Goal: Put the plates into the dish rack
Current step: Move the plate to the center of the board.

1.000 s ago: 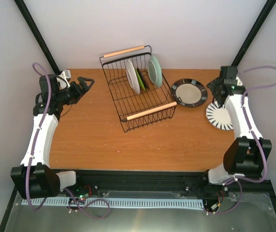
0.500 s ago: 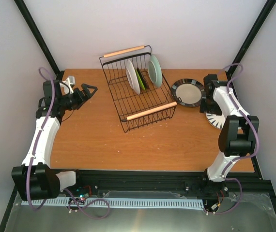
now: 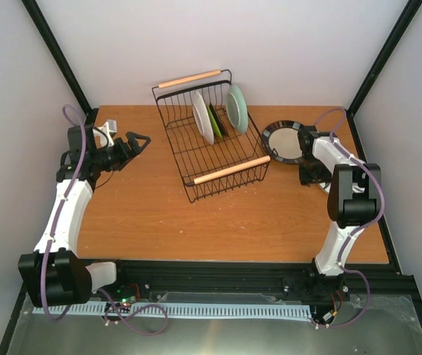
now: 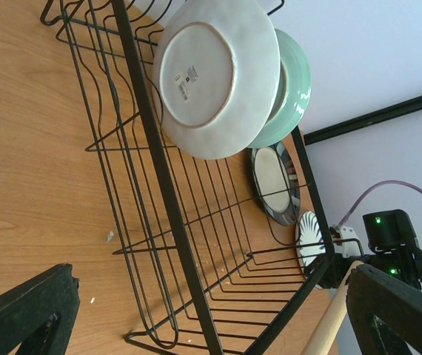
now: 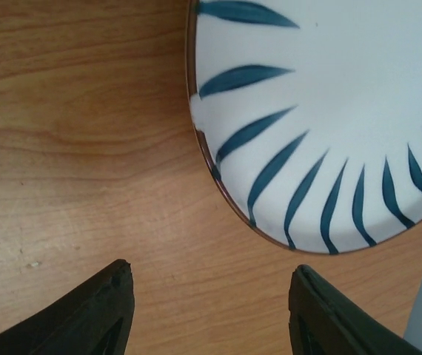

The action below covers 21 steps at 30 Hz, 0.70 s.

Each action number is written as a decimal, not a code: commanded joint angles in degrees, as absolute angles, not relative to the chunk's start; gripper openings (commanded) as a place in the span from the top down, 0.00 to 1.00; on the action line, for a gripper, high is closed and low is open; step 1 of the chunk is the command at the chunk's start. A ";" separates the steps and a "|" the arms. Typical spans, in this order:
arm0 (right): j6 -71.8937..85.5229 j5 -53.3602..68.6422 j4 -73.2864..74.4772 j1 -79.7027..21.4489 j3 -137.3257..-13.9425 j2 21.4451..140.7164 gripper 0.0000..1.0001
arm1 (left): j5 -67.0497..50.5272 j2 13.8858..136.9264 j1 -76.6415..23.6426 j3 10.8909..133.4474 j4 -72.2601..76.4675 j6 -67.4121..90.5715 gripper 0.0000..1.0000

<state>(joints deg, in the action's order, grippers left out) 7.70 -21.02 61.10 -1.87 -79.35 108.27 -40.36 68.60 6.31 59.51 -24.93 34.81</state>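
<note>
The black wire dish rack (image 3: 218, 159) stands at the table's middle back with a white plate (image 3: 202, 117), a lime green plate (image 3: 215, 120) and a mint green plate (image 3: 237, 109) upright in it. A black-rimmed cream plate (image 3: 285, 142) lies flat to its right. The white plate with dark radial stripes (image 5: 329, 118) lies on the table, mostly hidden under my right arm in the top view. My right gripper (image 5: 211, 296) is open and empty, low over the wood just beside that plate's edge. My left gripper (image 3: 141, 140) is open and empty, left of the rack.
The rack's wooden handles lie at its back (image 3: 190, 78) and its front (image 3: 229, 170). In the left wrist view the rack's wires (image 4: 166, 185) fill the frame, with the white plate's underside (image 4: 215, 74) facing me. Black frame posts stand at both back corners.
My right arm has swung in from the right edge and brought its gripper down beside the striped plate, covering it from above. My left arm has shifted slightly.
</note>
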 commanded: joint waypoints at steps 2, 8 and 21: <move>5.38 -23.04 55.87 -2.11 -78.47 109.61 0.41 | -40.65 67.66 6.15 59.11 -25.57 32.54 0.00; 4.91 -23.47 51.58 -1.65 -76.78 111.80 0.40 | -40.04 68.34 6.15 59.29 -26.20 31.83 0.00; 3.69 -22.66 45.86 1.01 -76.08 115.63 0.47 | -39.12 70.75 6.15 60.62 -27.63 30.74 0.00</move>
<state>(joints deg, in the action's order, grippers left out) 4.21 -22.50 48.75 -0.25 -76.66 113.62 -39.81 69.78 6.31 58.96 -27.05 32.60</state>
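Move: The striped plate's middle lies about 7 cm ahead of the open, empty right hand and 8 cm to its right, some 5 cm below. The black-rimmed plate is roughly 21 cm ahead and 10 cm left, and the dish rack's middle about 18 cm ahead and 37 cm left. From the left hand the striped plate is some 66 cm to the right, 6 cm ahead and 25 cm down. Fingers staying open, the right hand sinks about 4 cm and eases 3 cm forward to the striped plate's near-left rim. ##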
